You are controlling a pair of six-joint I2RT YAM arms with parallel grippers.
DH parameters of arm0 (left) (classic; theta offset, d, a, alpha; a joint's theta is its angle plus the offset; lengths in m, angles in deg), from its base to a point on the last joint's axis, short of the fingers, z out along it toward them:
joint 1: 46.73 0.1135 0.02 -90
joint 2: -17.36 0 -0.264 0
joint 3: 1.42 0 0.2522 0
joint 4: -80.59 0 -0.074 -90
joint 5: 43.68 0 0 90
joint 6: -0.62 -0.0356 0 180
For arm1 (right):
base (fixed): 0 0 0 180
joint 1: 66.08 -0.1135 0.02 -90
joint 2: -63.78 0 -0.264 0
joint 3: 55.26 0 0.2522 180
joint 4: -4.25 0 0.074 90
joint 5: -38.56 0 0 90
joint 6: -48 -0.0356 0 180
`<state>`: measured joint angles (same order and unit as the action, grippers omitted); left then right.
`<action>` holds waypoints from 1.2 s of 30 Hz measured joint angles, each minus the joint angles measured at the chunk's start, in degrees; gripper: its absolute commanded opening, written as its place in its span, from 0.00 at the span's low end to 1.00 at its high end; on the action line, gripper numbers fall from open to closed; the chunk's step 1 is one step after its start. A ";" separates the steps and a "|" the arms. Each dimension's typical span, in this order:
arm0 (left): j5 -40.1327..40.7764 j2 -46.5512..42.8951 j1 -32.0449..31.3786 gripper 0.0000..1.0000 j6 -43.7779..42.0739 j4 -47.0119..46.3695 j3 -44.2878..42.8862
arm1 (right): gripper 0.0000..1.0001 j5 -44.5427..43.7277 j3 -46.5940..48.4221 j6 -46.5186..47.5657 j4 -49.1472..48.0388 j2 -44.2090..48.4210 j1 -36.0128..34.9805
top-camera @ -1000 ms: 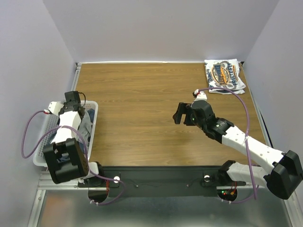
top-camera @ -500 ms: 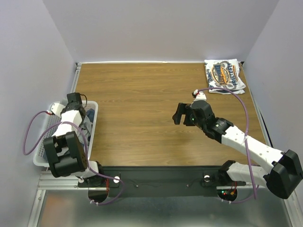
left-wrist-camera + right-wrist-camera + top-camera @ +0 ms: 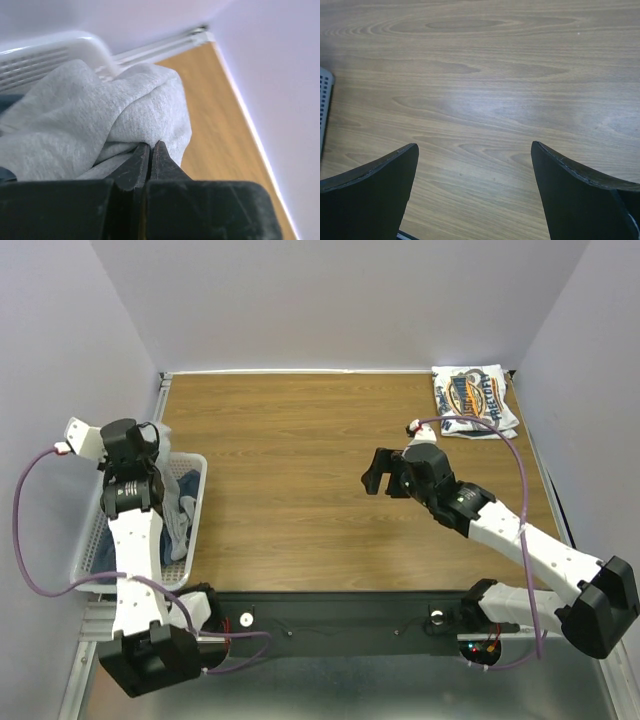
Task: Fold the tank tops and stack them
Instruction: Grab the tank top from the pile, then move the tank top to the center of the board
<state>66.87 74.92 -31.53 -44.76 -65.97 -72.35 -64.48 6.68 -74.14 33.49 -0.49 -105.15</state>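
Observation:
My left gripper (image 3: 150, 146) is shut on a fold of the light grey tank top (image 3: 90, 115), which bunches just over the rim of the white lattice basket (image 3: 45, 52). In the top view that gripper (image 3: 152, 452) hangs over the basket's far end, and the grey tank top (image 3: 178, 508) trails down into the basket (image 3: 198, 515). A bit of dark blue cloth (image 3: 187, 478) lies beside it. The white tank top with the blue-and-orange logo (image 3: 474, 400) lies folded at the table's far right corner. My right gripper (image 3: 376, 472) (image 3: 474, 146) hovers open over bare wood mid-table.
The basket sits on the table's left end, against the left wall. Walls close in the table on the left, back and right. The right arm's purple cable (image 3: 500, 435) loops over the table near the folded white top.
My left gripper has shut on the grey tank top and risen from deep in the basket to its far end. The right gripper has edged slightly away from me.

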 measured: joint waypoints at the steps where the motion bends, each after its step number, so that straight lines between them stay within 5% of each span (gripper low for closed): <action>1: -1.44 -1.22 -0.24 0.00 -0.72 -0.79 -0.11 | 1.00 0.00 0.17 -0.02 0.07 0.00 0.00; 6: -5.35 -2.54 -7.17 0.00 -3.82 -1.73 -6.14 | 1.00 -0.31 3.26 -0.22 0.52 -0.11 -0.02; 16: -1.62 6.56 -38.91 0.00 -8.66 -2.19 -29.07 | 1.00 -6.71 9.44 0.42 0.63 0.81 0.00; 22: 2.25 10.01 -53.92 0.00 -6.88 -7.85 -22.77 | 1.00 -13.00 9.66 0.15 1.25 6.08 0.00; 27: 0.61 20.24 -61.55 0.63 -3.50 -13.79 -12.55 | 1.00 -16.46 9.16 -0.76 2.14 9.53 0.00; 31: -1.07 26.71 -62.71 0.70 -2.45 -15.69 -6.45 | 1.00 -16.50 6.43 -1.97 2.60 9.70 0.00; 36: -0.68 24.33 -58.05 0.62 -0.61 -16.85 -2.71 | 0.94 -10.69 3.32 -3.96 3.39 3.45 0.00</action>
<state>66.20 99.25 -89.58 -45.37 -82.82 -75.06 -75.16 10.00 -78.10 36.88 2.97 -105.15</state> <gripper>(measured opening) 0.672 0.977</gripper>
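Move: The left hand already pinches the grey tank top, high over the basket. The bare table spot it is taken to lies about 45 cm to the right, 3 cm ahead and 25 cm below; the basket's middle is some 8 cm back, 2 cm left and 23 cm below. From the right hand, the tank top hangs roughly 48 cm left, level in depth and height, while the spot is about 8 cm left, 5 cm ahead and 15 cm below. Sweeping right about 44 cm, the left hand swings the pinched tank top out of the basket area in a high arc, first rising some 20 cm and then diving nearly 30, turning clockwise some 65 degrees; the fingers open on the way down and let go, and the hand eases slightly back left. The open right hand lifts about 12 cm and shifts right, then sinks towards the table spot. ##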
